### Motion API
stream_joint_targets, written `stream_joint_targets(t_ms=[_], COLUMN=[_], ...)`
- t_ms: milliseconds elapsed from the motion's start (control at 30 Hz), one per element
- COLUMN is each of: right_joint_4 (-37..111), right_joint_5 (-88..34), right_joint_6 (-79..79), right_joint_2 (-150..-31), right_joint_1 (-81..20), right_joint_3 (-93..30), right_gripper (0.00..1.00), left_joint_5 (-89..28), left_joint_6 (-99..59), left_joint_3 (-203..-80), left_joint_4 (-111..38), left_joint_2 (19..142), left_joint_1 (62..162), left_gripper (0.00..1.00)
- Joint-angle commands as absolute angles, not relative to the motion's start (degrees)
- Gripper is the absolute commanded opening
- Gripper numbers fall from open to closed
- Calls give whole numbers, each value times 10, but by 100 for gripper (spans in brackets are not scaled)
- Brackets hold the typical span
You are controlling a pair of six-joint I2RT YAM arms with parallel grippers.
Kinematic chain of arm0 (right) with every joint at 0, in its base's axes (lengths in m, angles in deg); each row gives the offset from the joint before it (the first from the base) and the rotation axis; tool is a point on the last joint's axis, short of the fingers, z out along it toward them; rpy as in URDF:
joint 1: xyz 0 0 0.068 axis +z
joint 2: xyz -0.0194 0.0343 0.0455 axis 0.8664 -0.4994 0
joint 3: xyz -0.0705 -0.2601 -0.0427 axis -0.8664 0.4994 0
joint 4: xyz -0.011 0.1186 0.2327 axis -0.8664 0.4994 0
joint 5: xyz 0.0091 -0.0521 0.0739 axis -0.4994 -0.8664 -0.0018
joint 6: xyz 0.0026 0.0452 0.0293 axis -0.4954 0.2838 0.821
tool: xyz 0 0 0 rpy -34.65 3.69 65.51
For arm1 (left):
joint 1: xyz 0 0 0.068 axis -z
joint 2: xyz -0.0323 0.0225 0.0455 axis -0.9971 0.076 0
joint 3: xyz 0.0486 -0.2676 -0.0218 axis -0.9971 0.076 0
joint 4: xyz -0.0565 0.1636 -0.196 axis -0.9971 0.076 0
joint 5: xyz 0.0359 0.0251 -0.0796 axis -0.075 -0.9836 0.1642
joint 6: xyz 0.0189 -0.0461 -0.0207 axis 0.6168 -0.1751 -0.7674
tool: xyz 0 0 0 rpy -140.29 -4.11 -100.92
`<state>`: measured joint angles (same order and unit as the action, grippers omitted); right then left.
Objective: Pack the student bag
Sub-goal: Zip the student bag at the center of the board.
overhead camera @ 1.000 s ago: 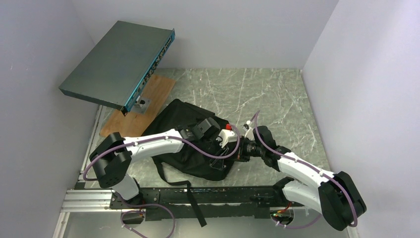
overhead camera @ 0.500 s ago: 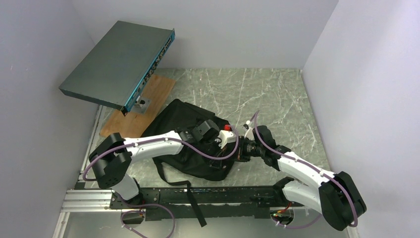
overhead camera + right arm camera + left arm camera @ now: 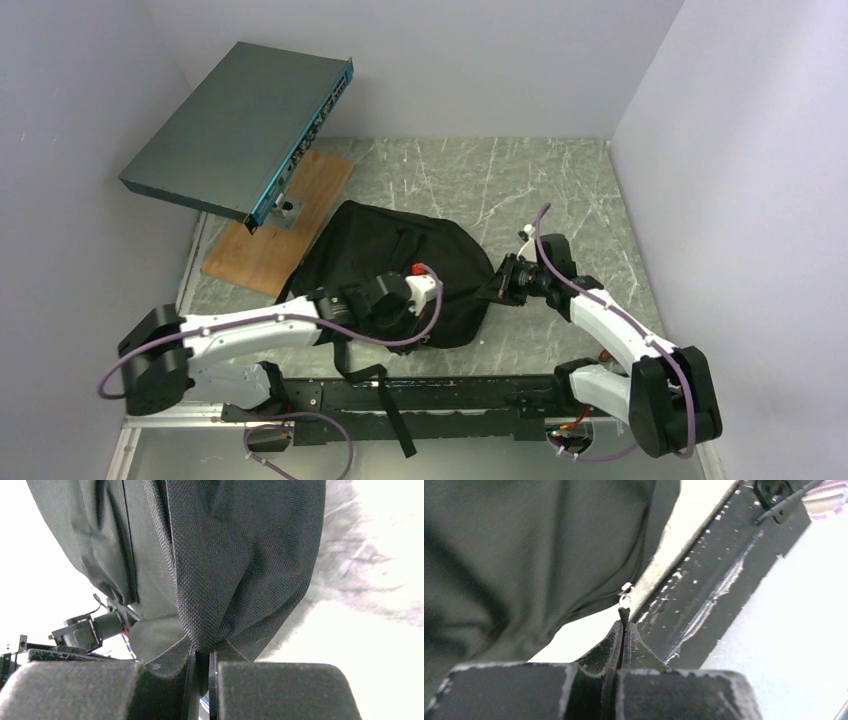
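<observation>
The student bag [image 3: 385, 255] lies black and rounded in the middle of the table. My left gripper [image 3: 425, 315] is at its near edge, shut on the thin black zipper pull cord [image 3: 624, 614] that hangs from a small metal slider [image 3: 626, 591]; the bag's fabric [image 3: 524, 555] fills the left of that wrist view. My right gripper [image 3: 496, 285] is at the bag's right edge, shut on a pinched fold of coarse black bag fabric [image 3: 225, 565]. The fold runs down between its fingers [image 3: 200, 655]. The bag's inside is hidden.
A grey flat electronics box [image 3: 240, 125] sits tilted on a stand over a wooden board [image 3: 285, 215] at the back left. A black rail [image 3: 470, 395] runs along the near edge, with a bag strap [image 3: 393, 400] draped over it. Grey walls close in on both sides.
My left gripper shut on the zipper pull and drew back toward the near left. My right gripper moved farther right with the fabric. The bag now looks stretched and rounder.
</observation>
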<state>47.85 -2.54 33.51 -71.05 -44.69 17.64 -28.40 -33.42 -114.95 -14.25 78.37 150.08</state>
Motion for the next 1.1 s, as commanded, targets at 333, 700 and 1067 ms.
stream_joint_targets(t_ms=[333,700,1067], right_joint_4=[481,496,484], right_joint_5=[-72,-67,-52], right_joint_6=[270,275,312], right_joint_2=[-767,-772,-746], right_joint_1=[-574,-628,-678], right_joint_3=[71,32,32], right_gripper=[0,0,0], left_joint_5=[-491,-308,-347], left_joint_6=[-438,-403,-457], left_joint_3=[-1015,-971,-994], left_joint_4=[-18,-228,-177], left_joint_2=[629,691,824], left_joint_1=[1479,1480,1500], left_gripper=[0,0,0])
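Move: The left fingers already pinch the zip's pull cord; its slider hangs about 3 cm to their right and 2 cm lower. From that hand, the bag fold gripped by the right fingers lies some 9 cm ahead and 12 cm right, the bag's middle about 13 cm ahead and 5 cm left, and the loose strap roughly 8 cm back and 10 cm left. From the right hand, the slider lies about 9 cm back and 9 cm left, slightly lower. Keeping the fold pinched, the right hand draws the bag about 6 cm to the right and 4 cm forward, rising slightly and turning some 10 degrees clockwise. The left hand, still gripping the pull cord, swings about 5 cm left and 4 cm forward while turning some 20 degrees counter-clockwise, then reverses to the right, undoing about half of that turn, and sinks about 4 cm below its starting height. ##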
